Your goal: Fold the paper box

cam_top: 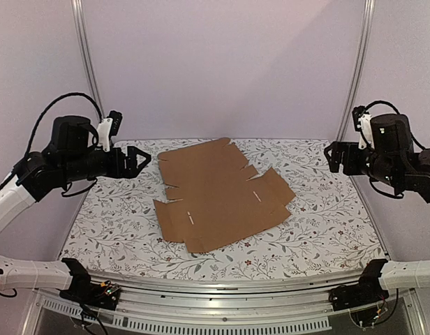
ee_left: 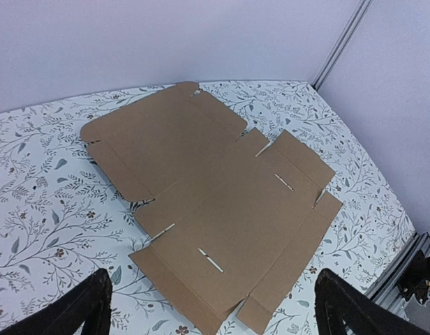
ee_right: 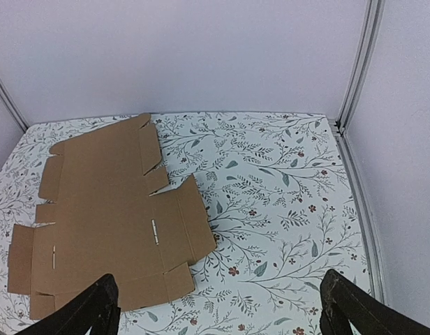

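Note:
The paper box (cam_top: pixel 218 192) is a brown cardboard sheet with flaps, slits and creases, lying flat and unfolded in the middle of the floral table. It fills much of the left wrist view (ee_left: pixel 208 202) and the left half of the right wrist view (ee_right: pixel 107 216). My left gripper (cam_top: pixel 142 161) hovers open above the table's left side, pointing toward the sheet and apart from it. Over the right side, my right gripper (cam_top: pixel 329 156) is raised and open, likewise clear of the sheet. Nothing is between either pair of fingers.
The table (cam_top: pixel 327 223) wears a white cloth printed with leaves and flowers. Pale walls and metal posts (cam_top: pixel 358 70) close in the back and sides. A metal rail (cam_top: pixel 222 287) runs along the near edge by the arm bases.

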Controlling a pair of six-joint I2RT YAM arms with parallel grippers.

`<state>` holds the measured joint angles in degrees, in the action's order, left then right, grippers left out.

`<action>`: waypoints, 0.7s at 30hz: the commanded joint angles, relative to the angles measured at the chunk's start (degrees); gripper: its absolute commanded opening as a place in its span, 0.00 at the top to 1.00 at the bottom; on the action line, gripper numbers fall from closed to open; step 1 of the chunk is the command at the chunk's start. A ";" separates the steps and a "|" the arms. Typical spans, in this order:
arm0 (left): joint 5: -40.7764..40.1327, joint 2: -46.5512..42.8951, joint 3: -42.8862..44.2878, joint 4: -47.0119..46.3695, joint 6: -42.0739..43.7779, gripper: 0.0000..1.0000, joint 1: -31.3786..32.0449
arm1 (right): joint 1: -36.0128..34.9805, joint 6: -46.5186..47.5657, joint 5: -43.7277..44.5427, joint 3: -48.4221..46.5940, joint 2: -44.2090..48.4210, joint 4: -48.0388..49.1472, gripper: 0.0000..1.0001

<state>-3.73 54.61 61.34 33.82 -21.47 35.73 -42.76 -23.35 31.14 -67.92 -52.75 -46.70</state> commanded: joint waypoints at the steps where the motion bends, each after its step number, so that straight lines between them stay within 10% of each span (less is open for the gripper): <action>1: -0.50 -0.73 -1.11 0.27 -0.56 0.01 -0.92 | -0.39 -2.63 4.69 1.47 2.25 -3.12 0.01; 21: 1.96 -3.86 -4.26 -1.27 -2.52 0.01 -0.91 | -1.21 -17.85 -21.31 20.85 2.77 9.24 0.06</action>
<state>-3.29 51.62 58.54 33.23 -23.03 35.70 -42.85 -32.40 18.83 -51.22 -47.72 -43.55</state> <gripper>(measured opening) 0.995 0.959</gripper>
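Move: The paper box lies flat, its middle about 11 cm ahead of the right hand, 21 cm to its left and 33 cm below. Its right side flap is some 12 cm ahead and 5 cm left of that hand, the near right tab about 4 cm ahead and 4 cm left, both about 33 cm down. From the left hand the box's middle is about 11 cm ahead, 17 cm right and 31 cm below. The right hand sinks about 10 cm towards the box, easing slightly back, open fingers tipping down some 15 degrees. ##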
